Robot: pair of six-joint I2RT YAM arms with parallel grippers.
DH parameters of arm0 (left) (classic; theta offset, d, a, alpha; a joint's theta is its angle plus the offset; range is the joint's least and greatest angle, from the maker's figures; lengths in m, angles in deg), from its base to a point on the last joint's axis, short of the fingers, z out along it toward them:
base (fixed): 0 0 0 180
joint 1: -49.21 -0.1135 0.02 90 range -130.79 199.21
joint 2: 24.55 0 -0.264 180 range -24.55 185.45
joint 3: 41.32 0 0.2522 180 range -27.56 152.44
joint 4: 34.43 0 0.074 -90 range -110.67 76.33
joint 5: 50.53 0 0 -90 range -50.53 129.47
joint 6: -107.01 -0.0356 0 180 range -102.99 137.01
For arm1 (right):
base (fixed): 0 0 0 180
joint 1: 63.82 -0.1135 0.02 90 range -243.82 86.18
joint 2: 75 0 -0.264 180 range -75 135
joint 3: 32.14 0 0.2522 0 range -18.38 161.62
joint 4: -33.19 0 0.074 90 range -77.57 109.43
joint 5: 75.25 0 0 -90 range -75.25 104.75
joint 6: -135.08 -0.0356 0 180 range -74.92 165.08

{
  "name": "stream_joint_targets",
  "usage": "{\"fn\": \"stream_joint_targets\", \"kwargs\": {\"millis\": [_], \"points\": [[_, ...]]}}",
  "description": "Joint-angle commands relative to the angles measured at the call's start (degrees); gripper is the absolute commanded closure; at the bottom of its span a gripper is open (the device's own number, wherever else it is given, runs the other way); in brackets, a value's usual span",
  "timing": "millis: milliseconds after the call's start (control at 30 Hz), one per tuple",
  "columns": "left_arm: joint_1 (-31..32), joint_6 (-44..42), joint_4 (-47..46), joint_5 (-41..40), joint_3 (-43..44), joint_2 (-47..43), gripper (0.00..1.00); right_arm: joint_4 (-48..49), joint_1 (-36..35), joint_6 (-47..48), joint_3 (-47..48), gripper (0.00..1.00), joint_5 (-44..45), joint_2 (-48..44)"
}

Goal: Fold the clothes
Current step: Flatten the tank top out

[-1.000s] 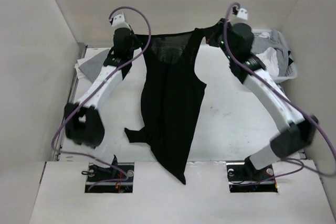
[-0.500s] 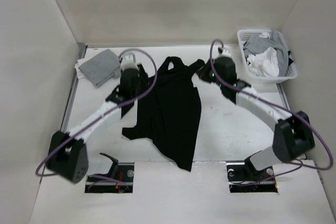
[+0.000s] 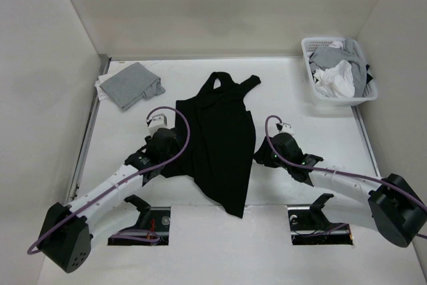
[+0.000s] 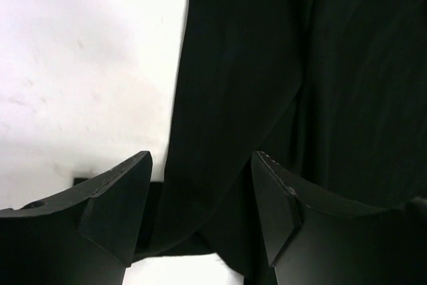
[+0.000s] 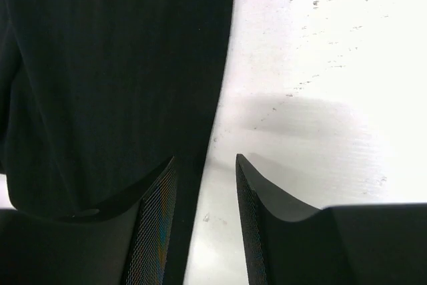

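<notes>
The clothes [image 3: 220,138], a black tank top, lie spread on the white table [image 3: 300,118] with the straps at the far end and a pointed corner hanging toward the near edge. My left gripper [image 3: 177,151] sits low at the top's left edge. In the left wrist view it [image 4: 203,165] is open, with black fabric [image 4: 300,65] lying under and between the fingers. My right gripper [image 3: 262,155] is at the top's right edge. It [image 5: 205,165] is open too, and the fabric's edge [image 5: 100,65] runs between its fingers.
A white basket [image 3: 340,75] of white and grey garments stands at the far right. A folded light grey garment [image 3: 128,85] lies at the far left. Tall walls close in the table on three sides. Two base cut-outs [image 3: 140,221] sit at the near edge.
Both arms dropped from the far side and pulled back toward me. The top went from hanging to lying on the table. Both grippers opened and let go of it.
</notes>
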Motion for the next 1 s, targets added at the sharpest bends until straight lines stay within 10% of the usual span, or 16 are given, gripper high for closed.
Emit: {"fn": "stream_joint_targets", "kwargs": {"millis": [0, 200, 467, 767, 967], "points": [[-1.35, 2.09, -3.38, 5.94, -1.49, 4.03, 0.40, 5.21, -0.26, -1.55, 0.46, 0.55, -0.55, 1.33], [-3.38, 1.48, -9.54, 10.61, -0.97, 11.50, 0.52, 11.98, 2.63, -1.46, 3.18, 0.58, -7.15, 10.81], [-5.14, 0.77, -13.86, 13.07, 2.55, 16.45, 0.93, 17.79, 4.66, -2.78, 5.47, 0.99, -7.51, 12.00], [-1.19, 10.60, 9.41, 12.64, 4.57, -14.48, 0.97, -0.91, 4.31, -1.73, -0.24, 1.00, -5.49, -17.01], [-1.70, 8.79, 6.92, 10.97, 9.57, -9.88, 0.96, 0.63, 10.27, 1.96, 4.75, 0.99, -7.06, -12.05]]}}
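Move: Just under the left hand lies the left side edge of the tank top, about 1 cm ahead, 2 cm to its right and 7 cm below; the straps lie some 26 cm farther out and 17 cm right of this hand, the grey folded cloth roughly 25 cm ahead and 14 cm left. For the right hand, the tank top's right side edge is about 3 cm ahead, 2 cm left and 2 cm below, the hem tip some 19 cm back and 5 cm left. Dipping about 6 cm onto the cloth, the left hand closes on the tank top's left side while the right slips a few centimetres forward and left, slightly down, and pinches the right side edge. Both then lift, left some 16 cm and right about 13 cm, tilting as they rise, with the right easing outward to its right and sinking slightly at the end. ##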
